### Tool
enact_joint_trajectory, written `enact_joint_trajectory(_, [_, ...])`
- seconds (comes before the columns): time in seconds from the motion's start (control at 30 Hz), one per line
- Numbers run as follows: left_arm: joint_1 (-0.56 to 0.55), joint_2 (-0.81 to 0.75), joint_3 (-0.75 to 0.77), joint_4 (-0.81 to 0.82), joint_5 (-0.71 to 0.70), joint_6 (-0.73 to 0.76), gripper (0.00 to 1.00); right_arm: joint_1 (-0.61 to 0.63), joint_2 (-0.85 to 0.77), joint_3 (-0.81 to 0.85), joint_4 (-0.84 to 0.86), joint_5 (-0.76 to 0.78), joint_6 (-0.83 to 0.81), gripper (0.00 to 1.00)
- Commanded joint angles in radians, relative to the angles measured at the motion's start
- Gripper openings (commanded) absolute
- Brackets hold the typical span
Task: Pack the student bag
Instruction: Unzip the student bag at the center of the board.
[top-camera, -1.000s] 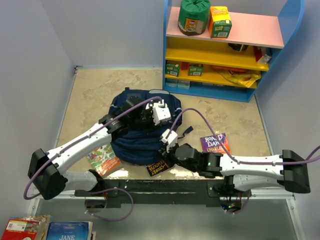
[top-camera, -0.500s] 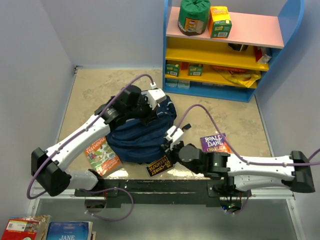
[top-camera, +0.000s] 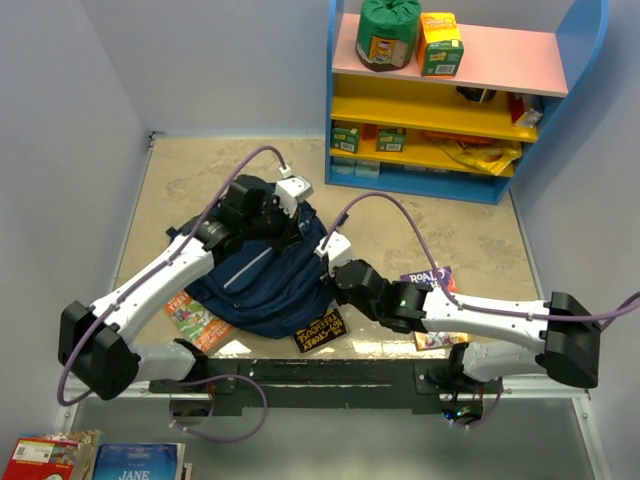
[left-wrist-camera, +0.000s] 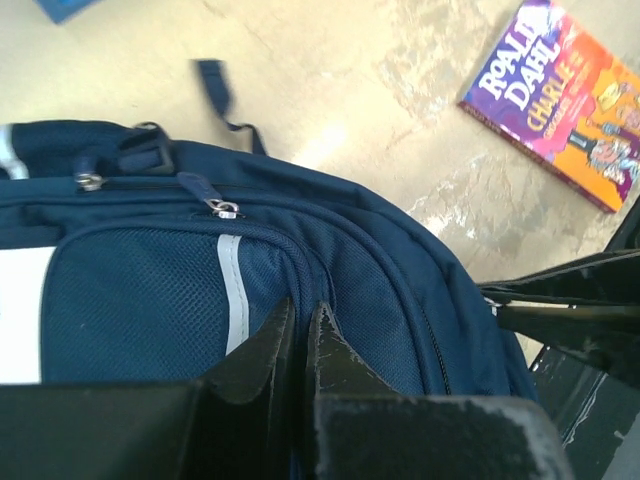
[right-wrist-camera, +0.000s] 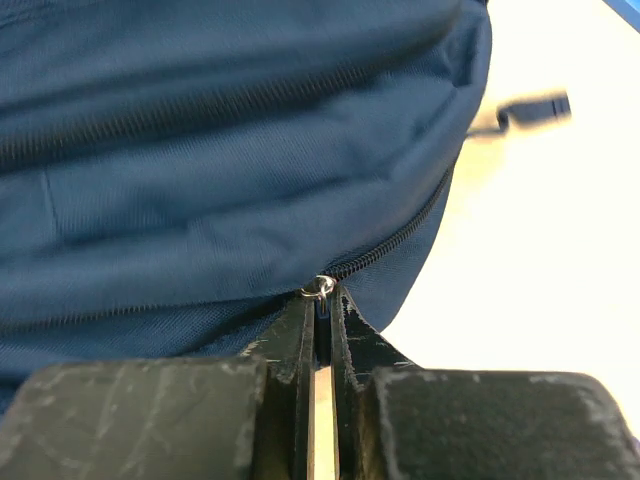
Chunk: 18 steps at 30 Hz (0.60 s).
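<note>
The student bag (top-camera: 255, 285), navy with a pale stripe, lies in the middle of the table and fills the lower half of the left wrist view (left-wrist-camera: 130, 290). My left gripper (top-camera: 297, 228) is at its far upper edge, shut (left-wrist-camera: 303, 312) on a fold of the bag's fabric beside a seam. My right gripper (top-camera: 324, 268) is at the bag's right side, shut (right-wrist-camera: 320, 300) on a small metal zipper pull (right-wrist-camera: 320, 287) at the end of a closed zipper line on the bag (right-wrist-camera: 220, 150). Two more zipper pulls (left-wrist-camera: 224, 208) show near the bag's top.
A purple Roald Dahl book (top-camera: 425, 279) (left-wrist-camera: 560, 100) lies right of the bag, partly under my right arm. A black book (top-camera: 320, 330) lies at the near edge and a green-orange book (top-camera: 192, 313) at the bag's left. A blue shelf unit (top-camera: 450, 100) stands at the back right.
Both grippers have moved left and away from the near edge, dragging the bag with them. The bag now lies more spread out and covers more of the green-orange book.
</note>
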Motion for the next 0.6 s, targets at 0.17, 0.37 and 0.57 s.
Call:
enact_joint_trajectory(0.17, [-0.053,0.189,0.198,0.045,0.014,0.006,0.00,-0.036,0.039,0.053,0.166,0.058,-0.132,0.00])
enact_joint_trajectory(0.37, [0.025,0.201,0.280,0.060,0.002,-0.005,0.00,-0.036,-0.027,-0.002,0.115,0.056,-0.074,0.00])
enact_joint_trajectory(0.57, [0.047,0.171,0.294,0.035,0.030,0.006,0.00,-0.036,-0.079,-0.076,0.063,0.089,0.028,0.00])
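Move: My right fingers already pinch the student bag's zipper pull; the bag's middle is about 16 cm to their left, 5 cm ahead and 5 cm lower. The black book lies some 11 cm back and 2 cm left, the Roald Dahl book 6 cm back and 27 cm right, both about 11 cm below. My left hand grips the bag's piped edge, with the pull roughly 8 cm back, 9 cm right and 5 cm below it. Keeping the piped edge pinched, my left hand first dips about 3 cm down and to the right, then hauls the cloth forward about 5 cm while lifting some 4 cm. My right hand holds the zipper pull throughout, dips 2 cm as it eases forward, then rises 3 cm and drifts right, so the two grips end farther apart front to back. ##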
